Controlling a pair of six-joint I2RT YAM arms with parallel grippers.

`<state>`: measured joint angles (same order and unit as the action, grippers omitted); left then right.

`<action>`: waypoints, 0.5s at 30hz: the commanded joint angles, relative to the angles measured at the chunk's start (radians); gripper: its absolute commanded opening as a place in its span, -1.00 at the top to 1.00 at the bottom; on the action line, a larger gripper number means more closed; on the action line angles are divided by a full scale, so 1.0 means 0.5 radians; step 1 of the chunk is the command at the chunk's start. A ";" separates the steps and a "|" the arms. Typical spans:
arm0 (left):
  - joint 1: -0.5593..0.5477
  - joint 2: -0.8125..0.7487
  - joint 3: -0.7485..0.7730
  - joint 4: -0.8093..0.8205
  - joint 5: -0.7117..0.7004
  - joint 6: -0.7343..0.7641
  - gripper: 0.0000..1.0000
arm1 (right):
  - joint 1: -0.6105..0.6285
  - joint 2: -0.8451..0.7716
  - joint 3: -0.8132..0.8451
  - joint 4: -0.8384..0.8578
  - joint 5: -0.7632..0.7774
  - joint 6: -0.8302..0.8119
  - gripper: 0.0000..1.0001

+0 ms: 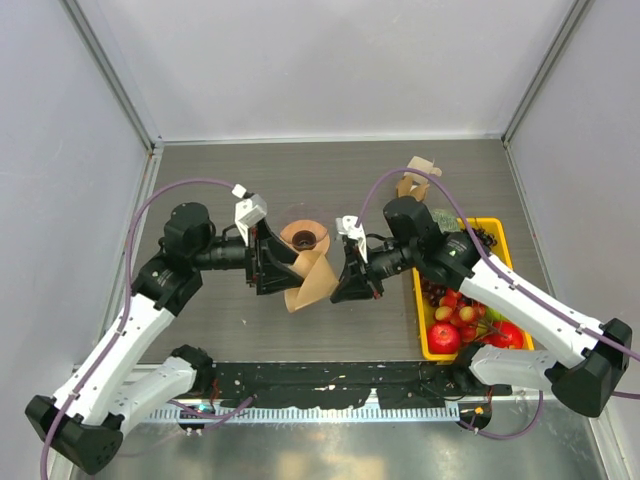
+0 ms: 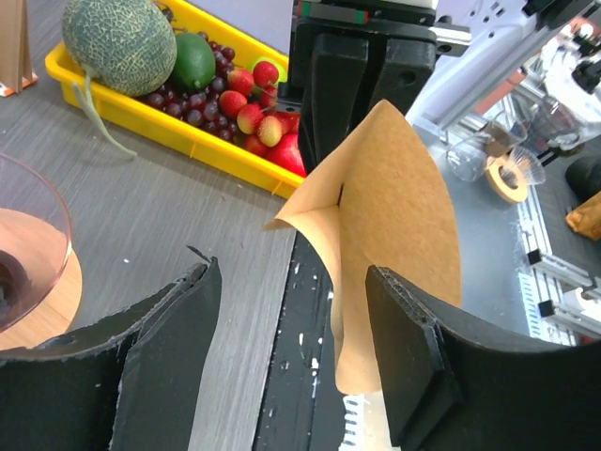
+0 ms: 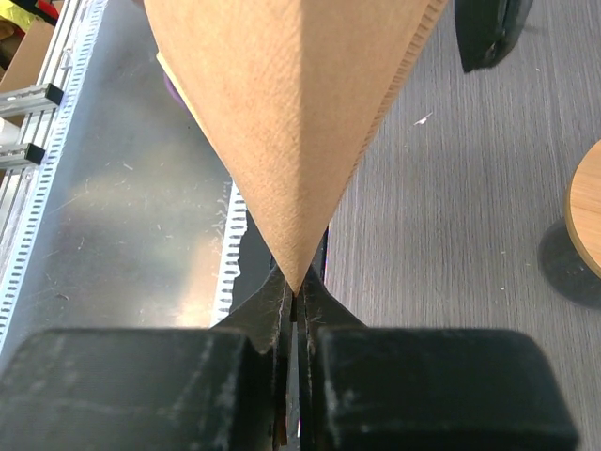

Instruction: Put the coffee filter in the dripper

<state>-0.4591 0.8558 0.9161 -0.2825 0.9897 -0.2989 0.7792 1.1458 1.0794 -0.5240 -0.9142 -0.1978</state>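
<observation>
The coffee filter (image 1: 312,280) is a tan paper cone held in the air between the two grippers, its mouth partly spread. My right gripper (image 3: 296,291) is shut on its pointed tip, and the coffee filter (image 3: 291,122) fans out ahead of the fingers. My left gripper (image 2: 291,310) is open; the coffee filter (image 2: 394,207) hangs with its lower edge between the jaws, close to the right finger (image 2: 423,366). The dripper (image 1: 305,238), clear glass on an orange-brown collar, stands on the table just behind the filter, and shows as the dripper (image 2: 28,254) at the left edge of the left wrist view.
A yellow fruit tray (image 1: 497,222) with a melon (image 2: 120,42), grapes and apples sits at the right. A bunch of brown paper filters (image 1: 415,180) lies at the back right. The black rail and metal strip (image 1: 300,385) run along the near edge.
</observation>
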 commanded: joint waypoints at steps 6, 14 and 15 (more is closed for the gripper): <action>-0.149 0.117 0.110 -0.073 -0.154 0.098 -0.05 | 0.028 0.046 0.136 -0.087 -0.009 -0.080 0.89; -0.051 0.175 -0.062 0.349 -0.130 -0.561 1.00 | 0.025 -0.131 0.136 0.103 0.652 -0.144 -0.74; -0.036 0.187 -0.077 0.399 -0.133 -0.659 1.00 | 0.025 -0.138 0.148 0.109 0.723 -0.184 -0.78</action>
<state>-0.5137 0.9340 0.9134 -0.2562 0.9173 -0.4122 0.7868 1.1473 1.1091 -0.5514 -0.7761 -0.2356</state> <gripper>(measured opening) 0.029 0.812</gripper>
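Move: The coffee filter, its tip still shut in the right fingers, has its middle about 4 cm to the right of the open left hand, 1 cm back and level with it. From the right hand that middle is some 4 cm ahead, 5 cm left and 3 cm up. The dripper stands roughly 10 cm ahead of the left hand, 1 cm to its right and 14 cm lower. Easing about 2 cm down and right, the left hand pinches the filter; the right opens, freeing the tip. ##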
